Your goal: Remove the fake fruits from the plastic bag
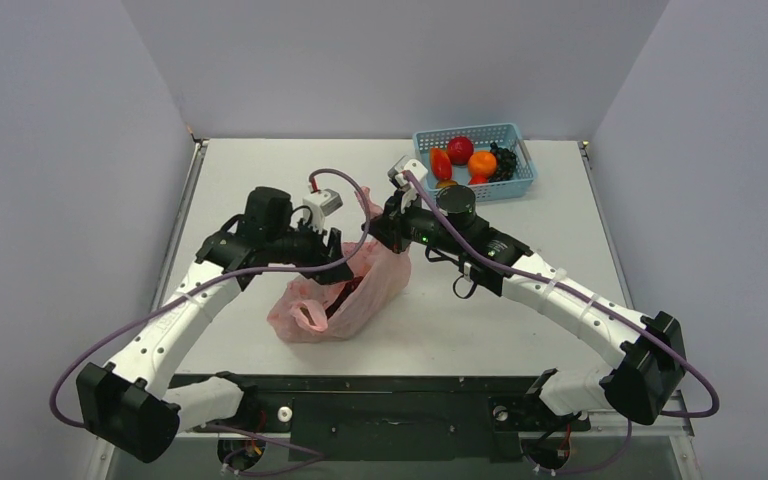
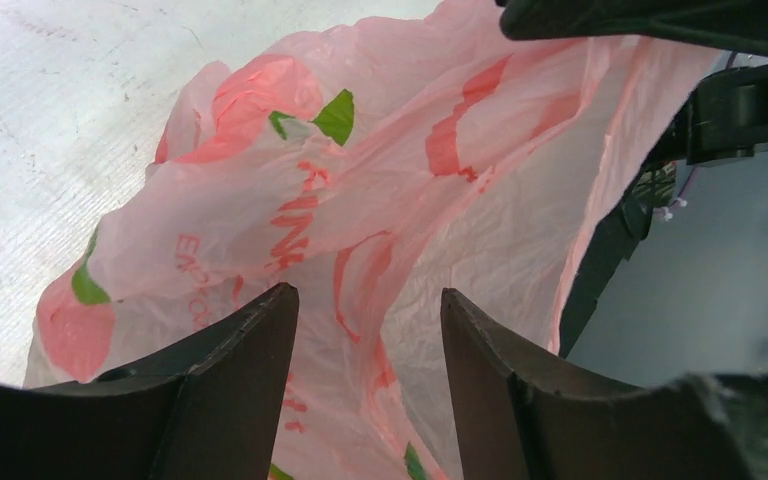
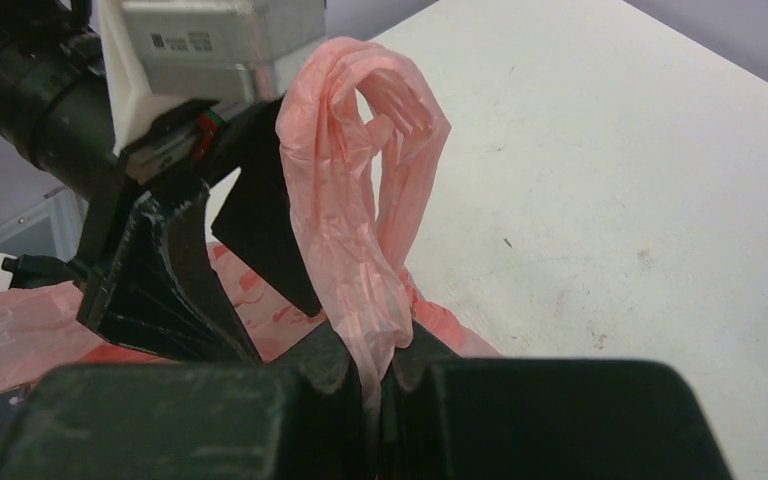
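Observation:
The pink plastic bag lies crumpled mid-table, its mouth facing the left arm. My right gripper holds the bag's far end up and is shut on a twisted loop handle, pinched at the jaws. My left gripper sits at the bag's mouth, its fingers open, with only printed pink film beyond them. Something dark red inside the bag shows through its open mouth. A dark grape bunch lies in the basket.
A light blue mesh basket stands at the back right, holding a round red fruit, a round orange one and other red pieces. Grey walls enclose the table on three sides. The left arm's wrist camera block hangs close above the handle.

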`<state>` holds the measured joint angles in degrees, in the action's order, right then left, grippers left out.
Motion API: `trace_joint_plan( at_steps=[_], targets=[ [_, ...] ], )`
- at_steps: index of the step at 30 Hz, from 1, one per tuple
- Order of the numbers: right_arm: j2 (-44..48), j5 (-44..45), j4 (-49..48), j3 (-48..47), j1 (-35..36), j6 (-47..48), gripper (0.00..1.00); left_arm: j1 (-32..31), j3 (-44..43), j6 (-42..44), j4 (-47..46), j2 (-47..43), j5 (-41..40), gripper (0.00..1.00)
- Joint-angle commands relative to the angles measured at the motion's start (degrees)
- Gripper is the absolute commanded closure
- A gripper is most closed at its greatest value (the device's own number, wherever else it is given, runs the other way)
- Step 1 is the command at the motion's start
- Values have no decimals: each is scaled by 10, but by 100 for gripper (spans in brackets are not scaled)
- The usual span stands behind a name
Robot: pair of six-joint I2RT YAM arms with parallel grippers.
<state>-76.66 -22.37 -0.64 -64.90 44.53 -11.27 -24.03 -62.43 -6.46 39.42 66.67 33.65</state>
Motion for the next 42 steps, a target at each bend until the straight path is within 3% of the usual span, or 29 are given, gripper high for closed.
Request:
trace_joint_plan(
  at_steps=[1,7,12,15,16,17,18,20,22,28,30,36,42],
  targets=[
    [2,-15,-34,-12,-5,-9,100,-34,-5,32,-38,21,-47,51],
    [4,0,-44,-10,-5,-24,100,-41,12,21,-82,22,-106,72],
    [10,44,-59,-1,-2,-52,100,-39,27,12,-124,8,-89,100],
    [15,88,-38,-7,6,-74,94,-39,38,0,-143,4,-68,100],
    [17,122,-28,-12,12,-93,79,-39,41,-11,-156,2,-68,100],
    [22,140,5,-21,16,-106,71,-39,47,-17,-166,0,-73,100],
    [25,180,28,-29,17,-137,54,-37,48,-25,-168,-2,-75,100],
    [33,240,116,-51,19,-199,38,-36,47,-31,-169,-4,-80,100],
    [41,286,209,-70,23,-263,29,-34,50,-33,-172,-10,-79,100],
    [102,447,412,-70,66,-455,16,-27,58,-48,-190,-12,-54,100],
    [121,452,430,-56,79,-495,15,-27,58,-60,-194,-11,-45,100],
    [166,455,382,25,154,-598,14,-25,62,-90,-196,-20,-32,100],
    [122,499,328,30,240,-686,13,-17,55,-100,-182,-24,-19,100]
  ],
)
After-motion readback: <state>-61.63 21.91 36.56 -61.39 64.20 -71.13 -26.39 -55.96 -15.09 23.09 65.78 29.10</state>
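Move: A fold of the bag's rim lies between the left hand's open fingers, about 2 cm ahead, 1 cm right and 2 cm below the hand point. From that hand, the upright handle still pinched by the right hand is roughly 4 cm right, 3 cm ahead and 8 cm up; the loose handle is some 8 cm left, 4 cm back, 12 cm below. For the right hand, the bag's mouth lies about 5 cm back, 4 cm left, 16 cm down. The bag's rim is taken by the left hand, which eases about 2 cm forward and down, shuts its fingers on the plastic and keeps hold while rising back 2 cm. Only then does the right hand open wide, letting go of the upright handle; it swings about 9 cm right, then about 8 cm back and 5 cm down, turning clockwise and tipping down so its open fingers face the bag's right side. ##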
